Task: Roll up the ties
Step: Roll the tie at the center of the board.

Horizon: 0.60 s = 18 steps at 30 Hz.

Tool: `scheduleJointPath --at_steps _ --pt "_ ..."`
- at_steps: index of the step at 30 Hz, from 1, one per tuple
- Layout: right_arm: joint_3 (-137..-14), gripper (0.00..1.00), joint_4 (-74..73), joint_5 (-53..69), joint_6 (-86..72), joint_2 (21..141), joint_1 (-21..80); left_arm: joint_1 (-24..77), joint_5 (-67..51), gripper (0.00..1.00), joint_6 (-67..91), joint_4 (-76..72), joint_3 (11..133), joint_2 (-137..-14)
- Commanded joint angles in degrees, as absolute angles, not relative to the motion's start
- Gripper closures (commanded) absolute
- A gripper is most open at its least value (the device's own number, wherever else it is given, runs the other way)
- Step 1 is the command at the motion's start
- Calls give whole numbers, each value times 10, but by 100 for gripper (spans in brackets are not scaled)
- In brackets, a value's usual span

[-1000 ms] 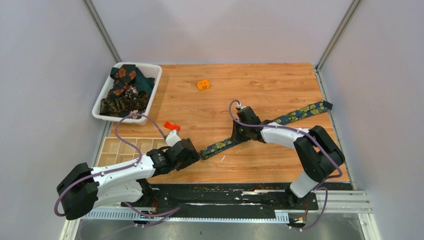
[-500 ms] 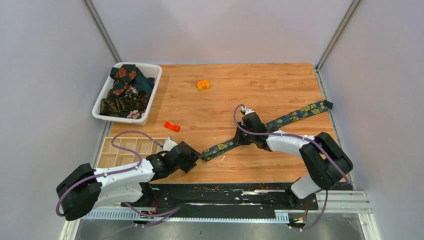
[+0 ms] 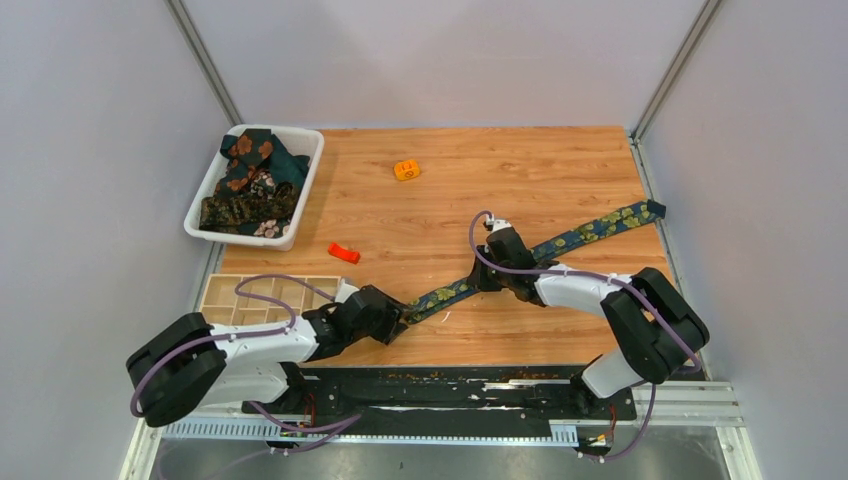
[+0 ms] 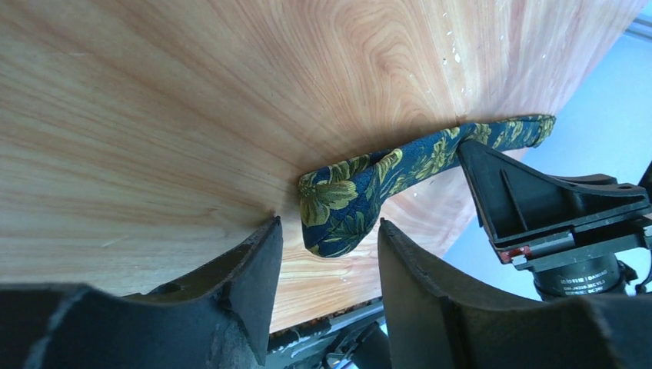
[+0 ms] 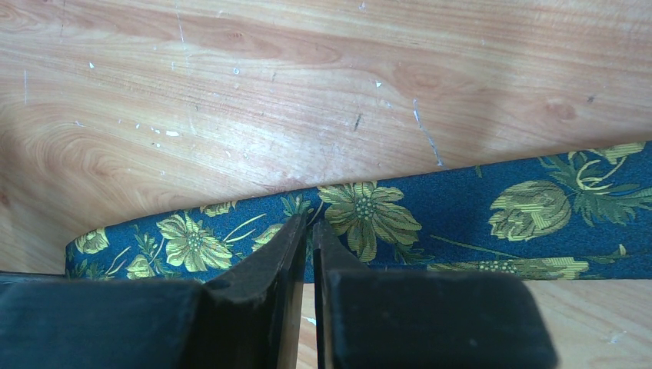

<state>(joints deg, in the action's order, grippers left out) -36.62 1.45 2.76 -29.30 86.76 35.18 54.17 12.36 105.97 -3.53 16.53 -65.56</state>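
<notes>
A navy tie (image 3: 590,228) with yellow-green flowers lies stretched diagonally across the wooden table, from near the front centre to the right back. My left gripper (image 3: 398,318) is at its near tip. In the left wrist view the tie's rounded end (image 4: 338,207) lies between the open jaws of that gripper (image 4: 329,231), touching neither finger. My right gripper (image 3: 487,280) stands over the tie's middle stretch. Seen from the right wrist, this gripper (image 5: 310,223) is shut, and its tips press down on the flat fabric (image 5: 461,207). More ties (image 3: 250,180) are heaped in a white bin.
The white bin (image 3: 305,140) stands at the back left. A wooden divided tray (image 3: 250,292) lies by the left arm. A small orange piece (image 3: 406,170) and a red piece (image 3: 343,252) lie on the table (image 3: 520,170).
My left arm has slid slightly right, and its jaws have narrowed round the tie's tip. My right gripper has shifted slightly right along the tie and closed a little.
</notes>
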Motion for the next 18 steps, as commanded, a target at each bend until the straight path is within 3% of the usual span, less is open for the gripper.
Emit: scheduleJointPath --at_steps 1,11,15,18 --pt "-351 90 -5 9 -290 866 350 539 125 46 1074 -57 168 -676" --pt "-333 90 38 24 -282 843 351 530 197 90 864 -5 262 -734" --pt "-310 87 63 33 -276 814 351 529 286 93 732 74 289 -698" --pt "-299 86 76 35 -276 802 351 529 312 85 663 97 291 -665"
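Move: The folded near end of the tie lies just off the left fingertips, about 1 cm ahead, 1 cm right and 2 cm below the left hand. The right fingers rest on the tie roughly 12 cm to the left hand's right and 6 cm ahead; from that right hand the tie's end is some 11 cm left and 5 cm back. The red block sits about 13 cm ahead and 11 cm left of the left hand; the wooden tray's middle is 24 cm left, 1 cm ahead. Sinking about 1 cm, the left fingers pinch shut on the tie's folded end from a half-open gap, then carry it forward some 4 cm and up about 2 cm, the wrist rolling left side up and tipping the fingers upward, nearly 30 degrees in all. The right fingers, still shut, stay on the tie and only late draw back about 1 cm. ##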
